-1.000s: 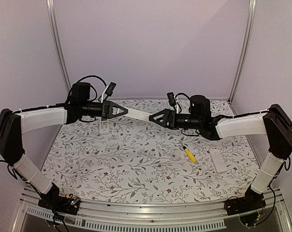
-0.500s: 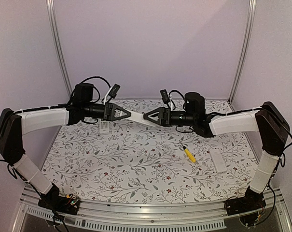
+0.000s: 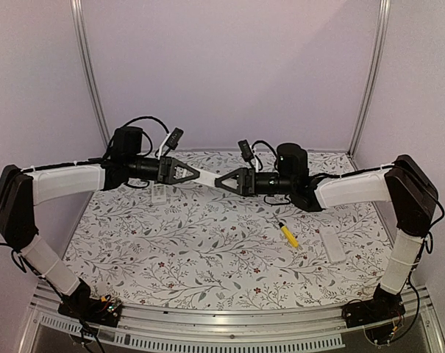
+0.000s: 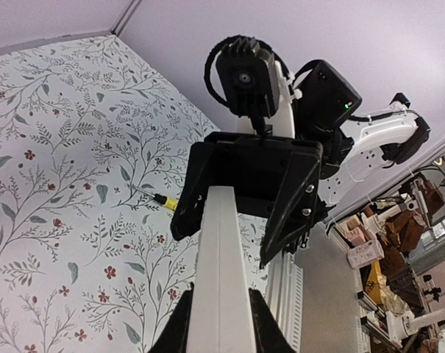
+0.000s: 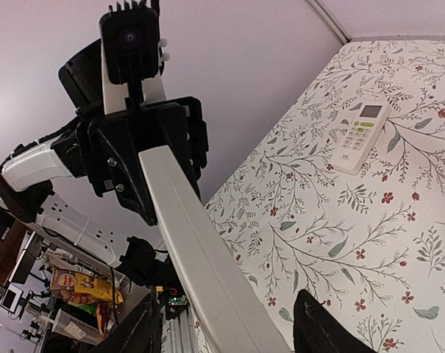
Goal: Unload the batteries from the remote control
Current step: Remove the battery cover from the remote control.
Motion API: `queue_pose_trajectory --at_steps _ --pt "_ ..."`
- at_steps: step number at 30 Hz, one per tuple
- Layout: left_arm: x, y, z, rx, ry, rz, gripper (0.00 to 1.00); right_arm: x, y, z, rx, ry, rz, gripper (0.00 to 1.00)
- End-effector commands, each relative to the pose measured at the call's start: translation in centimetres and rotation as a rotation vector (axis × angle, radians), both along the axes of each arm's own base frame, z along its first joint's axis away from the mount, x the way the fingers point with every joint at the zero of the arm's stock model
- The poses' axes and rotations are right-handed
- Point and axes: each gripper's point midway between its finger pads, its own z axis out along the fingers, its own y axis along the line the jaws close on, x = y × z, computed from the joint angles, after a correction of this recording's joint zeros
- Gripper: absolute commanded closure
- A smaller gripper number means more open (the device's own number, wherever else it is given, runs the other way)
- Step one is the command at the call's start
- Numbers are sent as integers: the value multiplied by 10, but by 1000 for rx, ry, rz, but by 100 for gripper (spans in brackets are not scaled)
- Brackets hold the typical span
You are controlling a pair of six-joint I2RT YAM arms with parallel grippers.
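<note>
A long white remote control [image 3: 207,177] hangs level in the air over the back of the table. My left gripper [image 3: 196,174] is shut on its left end; in the left wrist view the remote [image 4: 222,257] runs out from between that gripper's jaws [image 4: 221,303]. My right gripper [image 3: 217,182] faces it and straddles the free end. In the right wrist view the remote [image 5: 193,250] lies near the right jaw, and a wider gap remains at the left jaw, so this gripper [image 5: 228,298] is open. No batteries show in any view.
A second white remote with a small screen [image 3: 159,193] [image 5: 360,136] lies on the floral tablecloth under the left arm. A yellow-handled tool [image 3: 287,234] [image 4: 163,200] and a flat white piece [image 3: 332,243] lie at the right.
My right arm has moved left until its jaws reach around the remote's free end, and the jaws have narrowed. The left gripper shifted slightly right and kept its hold.
</note>
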Motion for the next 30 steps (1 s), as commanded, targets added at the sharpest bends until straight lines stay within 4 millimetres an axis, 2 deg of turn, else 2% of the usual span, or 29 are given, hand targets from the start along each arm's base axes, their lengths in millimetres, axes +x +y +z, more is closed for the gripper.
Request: queue_pose_trajectory --at_steps 1,18,30 --pt "-5 -6 1 -10 -11 -37 100 0 4 5 20 -11 10 42" --pt "-7 -6 5 -12 -21 -37 100 -8 -6 7 32 -15 27 57" --pt "-10 -8 5 -11 -28 -50 100 -12 -9 10 44 -21 33 76"
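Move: The remote control is held by one end in the left gripper; its free end already lies between the open right fingers, roughly 1 cm left of the right hand point, level with it ahead and in height. The yellow screwdriver lies about 22 cm right, 5 cm back and 21 cm below; the white remote some 31 cm left, 16 cm ahead, equally low. From the left hand the free end is about 12 cm right, level ahead and 3 cm lower. Close the right fingers around the remote's free end, from a bit over half open to about a quarter open, holding the right hand nearly still at first. As they narrow, draw it about 1.5 cm back towards the base, turning slightly counter-clockwise. Keep the left gripper clamped on the other end and let it ease about 1 cm back too. ##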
